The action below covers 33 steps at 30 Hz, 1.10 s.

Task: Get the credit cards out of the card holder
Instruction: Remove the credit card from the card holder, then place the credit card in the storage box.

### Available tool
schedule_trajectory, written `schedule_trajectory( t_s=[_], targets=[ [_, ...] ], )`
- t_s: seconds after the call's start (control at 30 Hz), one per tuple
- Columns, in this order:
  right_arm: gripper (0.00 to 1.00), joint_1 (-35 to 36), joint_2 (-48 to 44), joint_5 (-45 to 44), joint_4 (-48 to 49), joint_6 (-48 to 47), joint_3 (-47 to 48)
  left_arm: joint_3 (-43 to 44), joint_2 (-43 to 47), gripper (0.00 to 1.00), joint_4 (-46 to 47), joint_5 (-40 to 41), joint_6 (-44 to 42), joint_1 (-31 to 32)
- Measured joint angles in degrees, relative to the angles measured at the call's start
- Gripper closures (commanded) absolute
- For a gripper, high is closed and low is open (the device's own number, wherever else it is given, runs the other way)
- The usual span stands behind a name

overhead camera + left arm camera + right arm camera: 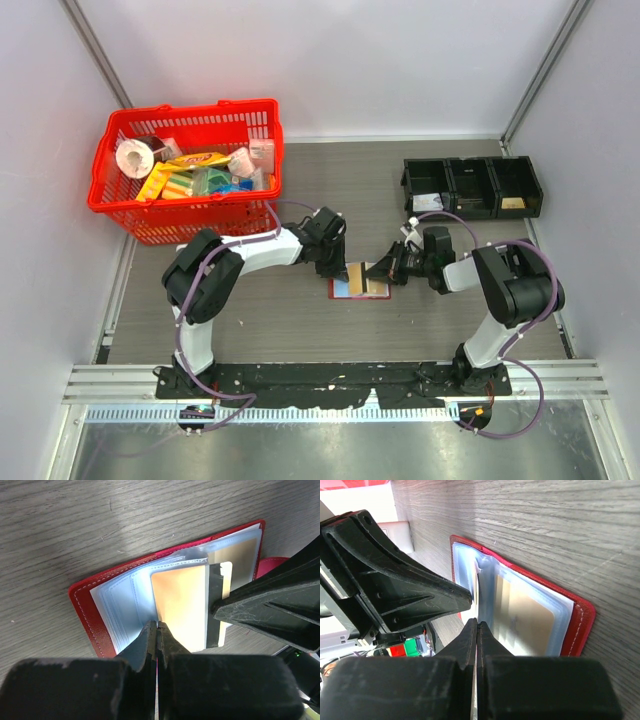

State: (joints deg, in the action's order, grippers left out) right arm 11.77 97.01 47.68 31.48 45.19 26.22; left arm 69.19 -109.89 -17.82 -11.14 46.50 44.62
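The red card holder point(345, 293) lies spread open on the table between my two grippers. The left wrist view shows its red cover point(85, 615), pale blue sleeves and a tan credit card point(180, 605) in a sleeve. That card point(227, 580) has a dark stripe on its end sticking out of the sleeve. My left gripper point(158, 625) is shut, its tips at the sleeve edge beside the tan card. My right gripper point(478, 623) is also shut, its tips at the middle sleeves, left of a tan card point(530, 615). Whether either pinches a sleeve or card is not visible. The two grippers nearly touch over the holder.
A red plastic basket point(112, 195) full of groceries stands at the back left. A black tray with three compartments point(470, 187) sits at the back right. White walls close in the table on three sides.
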Motion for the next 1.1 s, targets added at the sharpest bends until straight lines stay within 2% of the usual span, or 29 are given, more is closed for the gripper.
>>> schedule_trajectory(
  t_s=[0.17, 0.37, 0.4, 0.5, 0.53, 0.6, 0.7, 0.87, 1.0, 1.1],
  targets=[
    [0.99, -1.55, -2.82, -0.04, -1.68, -0.28, -0.61, 0.02, 0.00, 1.00, -0.09, 0.13, 0.02, 0.00],
    [0.99, -5.49, -10.75, -1.66, -11.87, -2.60, -0.81, 0.02, 0.00, 0.98, -0.04, 0.15, 0.04, 0.00],
    [0.99, -5.68, -12.63, -2.47, -13.64, -3.02, -0.76, 0.02, 0.00, 0.95, -0.02, 0.20, 0.04, 0.00],
    [0.99, -6.01, -18.18, -4.94, -19.54, -3.87, 0.00, -0.07, 0.46, 0.76, -0.20, 1.20, -0.35, 0.11],
    [0.99, -6.01, -19.96, -5.84, -21.70, -4.28, 0.61, -0.26, 0.96, 0.68, -0.33, 2.05, -0.66, 0.17],
    [0.99, -6.01, -22.75, -7.74, -25.99, -4.83, 2.34, -0.87, 2.91, 0.46, -1.14, 4.81, -2.05, 0.37],
    [0.99, -5.99, -26.67, -11.39, -33.90, -5.77, 6.93, -1.62, 7.67, 0.25, -2.62, 9.40, -5.11, 0.74],
    [0.99, -6.01, -31.19, -15.10, -43.52, -6.36, 14.19, -2.86, 17.70, 0.11, -0.68, 19.32, -15.87, 4.39],
    [0.99, -5.99, -34.12, -16.83, -49.22, -6.54, 18.05, -6.67, 26.32, 0.10, 6.51, 28.35, -27.96, 12.85],
    [0.99, -5.99, -35.67, -17.51, -52.65, -6.43, 19.87, -8.39, 28.65, 0.08, 11.28, 32.20, -35.93, 18.29]
  ],
)
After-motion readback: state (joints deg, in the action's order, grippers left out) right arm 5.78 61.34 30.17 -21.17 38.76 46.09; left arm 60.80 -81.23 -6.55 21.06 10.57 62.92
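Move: Between the right fingertips, already pinched, is the tan card with the black stripe; its middle lies about 2 cm to their left, 1 cm back and 1 cm lower. The open red card holder's middle is some 2 cm left, 2 cm back and 2 cm below them; the black tray is about 26 cm to the right and 22 cm ahead. From the left hand's shut tips, the card's middle lies 3 cm right and the holder's middle 4 cm right, both about level fore-and-aft and 1 cm lower. Drawing the pinched card rightward out of the clear sleeve, the right hand goes about 4 cm right and low, then climbs away to some 15 cm up, grip kept. The left hand first holds still with its tips on the sleeve, then opens wide and comes free, rising about 17 cm while its wrist tilts the fingers up some 55 degrees. ##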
